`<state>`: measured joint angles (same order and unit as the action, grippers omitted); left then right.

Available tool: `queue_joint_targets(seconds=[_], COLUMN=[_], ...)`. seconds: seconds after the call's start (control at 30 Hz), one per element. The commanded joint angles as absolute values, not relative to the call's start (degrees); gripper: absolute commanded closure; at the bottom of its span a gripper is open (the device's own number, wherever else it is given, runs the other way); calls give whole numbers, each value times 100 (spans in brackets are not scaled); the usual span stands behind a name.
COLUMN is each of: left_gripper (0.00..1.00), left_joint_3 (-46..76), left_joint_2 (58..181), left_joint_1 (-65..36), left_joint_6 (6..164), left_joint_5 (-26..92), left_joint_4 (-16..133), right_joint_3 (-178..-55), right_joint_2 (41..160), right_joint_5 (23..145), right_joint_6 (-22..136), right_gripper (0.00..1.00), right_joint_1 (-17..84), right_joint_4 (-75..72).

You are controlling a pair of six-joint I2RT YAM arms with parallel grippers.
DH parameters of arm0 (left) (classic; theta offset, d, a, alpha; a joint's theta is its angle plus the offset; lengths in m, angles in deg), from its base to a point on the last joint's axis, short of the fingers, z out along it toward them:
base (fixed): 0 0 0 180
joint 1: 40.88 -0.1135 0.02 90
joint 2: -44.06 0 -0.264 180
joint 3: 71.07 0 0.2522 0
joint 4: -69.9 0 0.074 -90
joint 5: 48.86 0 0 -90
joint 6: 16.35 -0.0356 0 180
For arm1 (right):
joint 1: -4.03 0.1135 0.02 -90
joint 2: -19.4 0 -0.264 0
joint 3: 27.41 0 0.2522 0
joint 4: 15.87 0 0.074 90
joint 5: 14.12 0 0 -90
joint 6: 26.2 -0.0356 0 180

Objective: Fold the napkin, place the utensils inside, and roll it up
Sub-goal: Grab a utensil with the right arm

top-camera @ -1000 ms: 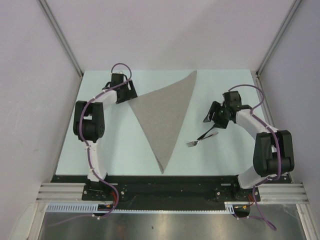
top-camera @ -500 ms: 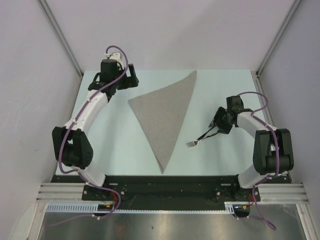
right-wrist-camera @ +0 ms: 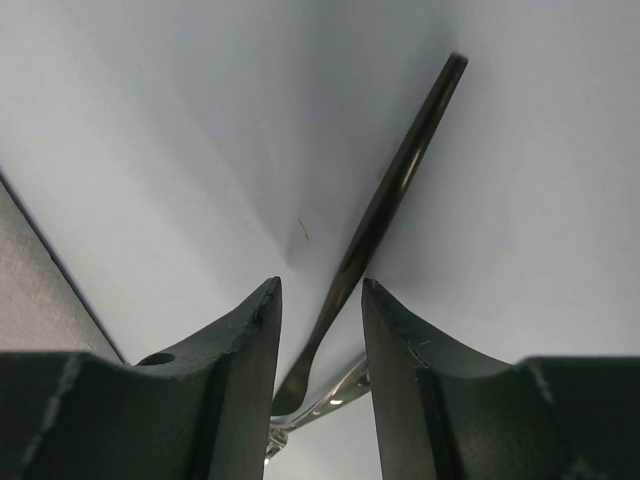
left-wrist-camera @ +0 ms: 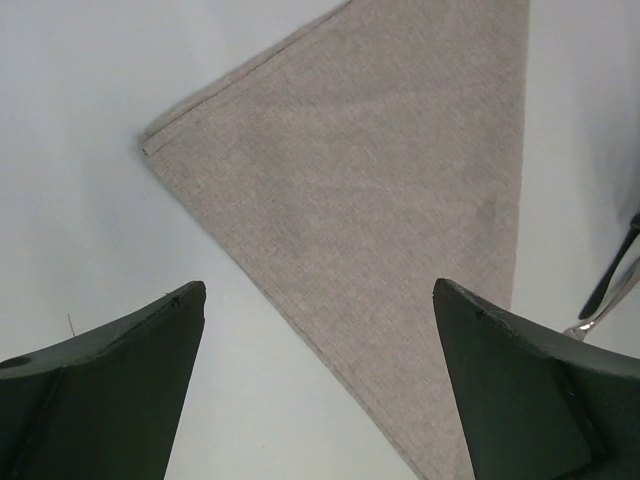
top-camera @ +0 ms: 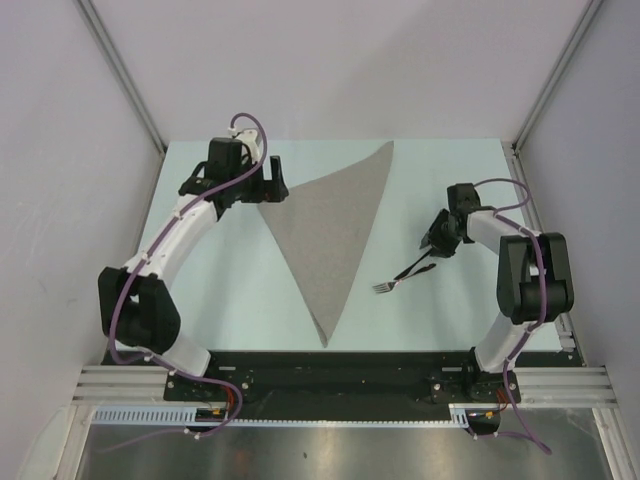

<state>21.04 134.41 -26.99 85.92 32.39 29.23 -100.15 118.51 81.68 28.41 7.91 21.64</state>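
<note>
The napkin (top-camera: 330,230) lies flat on the table, folded into a grey-beige triangle; the left wrist view shows its left corner and long edge (left-wrist-camera: 380,180). My left gripper (top-camera: 268,184) hovers over that left corner, open wide and empty (left-wrist-camera: 318,290). The silver fork (top-camera: 392,283) and the thin dark utensil (top-camera: 416,265) lie crossed, to the right of the napkin. My right gripper (top-camera: 433,243) is down at their handle ends. Its jaws (right-wrist-camera: 320,288) straddle the dark utensil (right-wrist-camera: 400,170), open, with a narrow gap still showing.
The pale table top (top-camera: 220,290) is enclosed by white walls, with metal posts (top-camera: 125,75) at the back corners. A black rail (top-camera: 330,365) with both arm bases runs along the near edge. The utensils also show at the right edge of the left wrist view.
My left gripper opened wide and rose above the napkin's left corner. My right gripper came down over the utensil handles and its jaws narrowed. Napkin and utensils stayed put.
</note>
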Motion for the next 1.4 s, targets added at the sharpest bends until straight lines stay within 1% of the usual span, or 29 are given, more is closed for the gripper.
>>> queue_joint_targets(seconds=[0.0, 0.13, 0.27, 0.7, 0.73, 0.77, 0.83, 0.87, 0.9, 0.93, 0.97, 1.13, 1.37], left_gripper=[0, 0, 0, 0, 0, 0, 0, 0, 0, 0, 0, 0, 0], left_joint_3=[2057, 2092, 2153, 2197, 2197, 2197, 2197, 2188, 2188, 2188, 2188, 2188, 2162], left_joint_2=[12738, 12703, 12729, 12571, 12589, 12571, 12554, 12545, 12536, 12536, 12527, 12510, 12475], left_joint_1=[-2533, -2541, -2533, -2541, -2541, -2541, -2541, -2541, -2541, -2550, -2550, -2568, -2612], left_joint_6=[8314, 8314, 8349, 8314, 8323, 8314, 8323, 8314, 8314, 8323, 8314, 8305, 8305], left_joint_5=[3401, 3403, 3262, 3314, 3314, 3314, 3314, 3314, 3314, 3323, 3332, 3376, 3393], left_joint_4=[3144, 3109, 3039, 3004, 3004, 3013, 3004, 3013, 3013, 3013, 3021, 3013, 3057], right_joint_3=[-10549, -10726, -10814, -11165, -11192, -11218, -11201, -11183, -11157, -11157, -11174, -11533, -12342], right_joint_2=[12073, 12170, 12293, 12811, 12847, 12908, 12944, 12979, 12988, 13014, 13075, 12997, 12803], right_joint_5=[7676, 7097, 6806, 6638, 6621, 6603, 6559, 6551, 6585, 6629, 6664, 6867, 7657], right_joint_6=[2821, 2935, 2988, 2838, 2847, 2865, 2874, 2874, 2874, 2865, 2891, 2900, 2645], right_gripper=[58, 60, 66, 66, 67, 72, 77, 83, 86, 94, 100, 100, 100], right_joint_1=[772, 781, 842, 1053, 1071, 1071, 1115, 1132, 1159, 1185, 1203, 1431, 1738], right_joint_4=[2504, 2970, 3164, 3208, 3243, 3269, 3287, 3287, 3244, 3209, 3200, 3155, 2989])
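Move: The right hand hangs half open just over the black knife, whose middle is about 2 cm below and 1 cm back, with no real sideways offset. The fork's middle lies roughly 6 cm back and 5 cm left of that hand, its handle beside the knife; the napkin's middle is some 26 cm left and 6 cm ahead. From the left hand the knife is around 37 cm right, 7 cm back and 19 cm below. The right fingers close on the black knife's handle and pinch it, after the hand eases about 3 cm right and a little forward, sinks 1 cm and tilts some 15 degrees so the fingertips swing right. Still gripping, it then turns back left towards the napkin, rising slightly. The empty, open left hand lifts about 4.5 cm. ##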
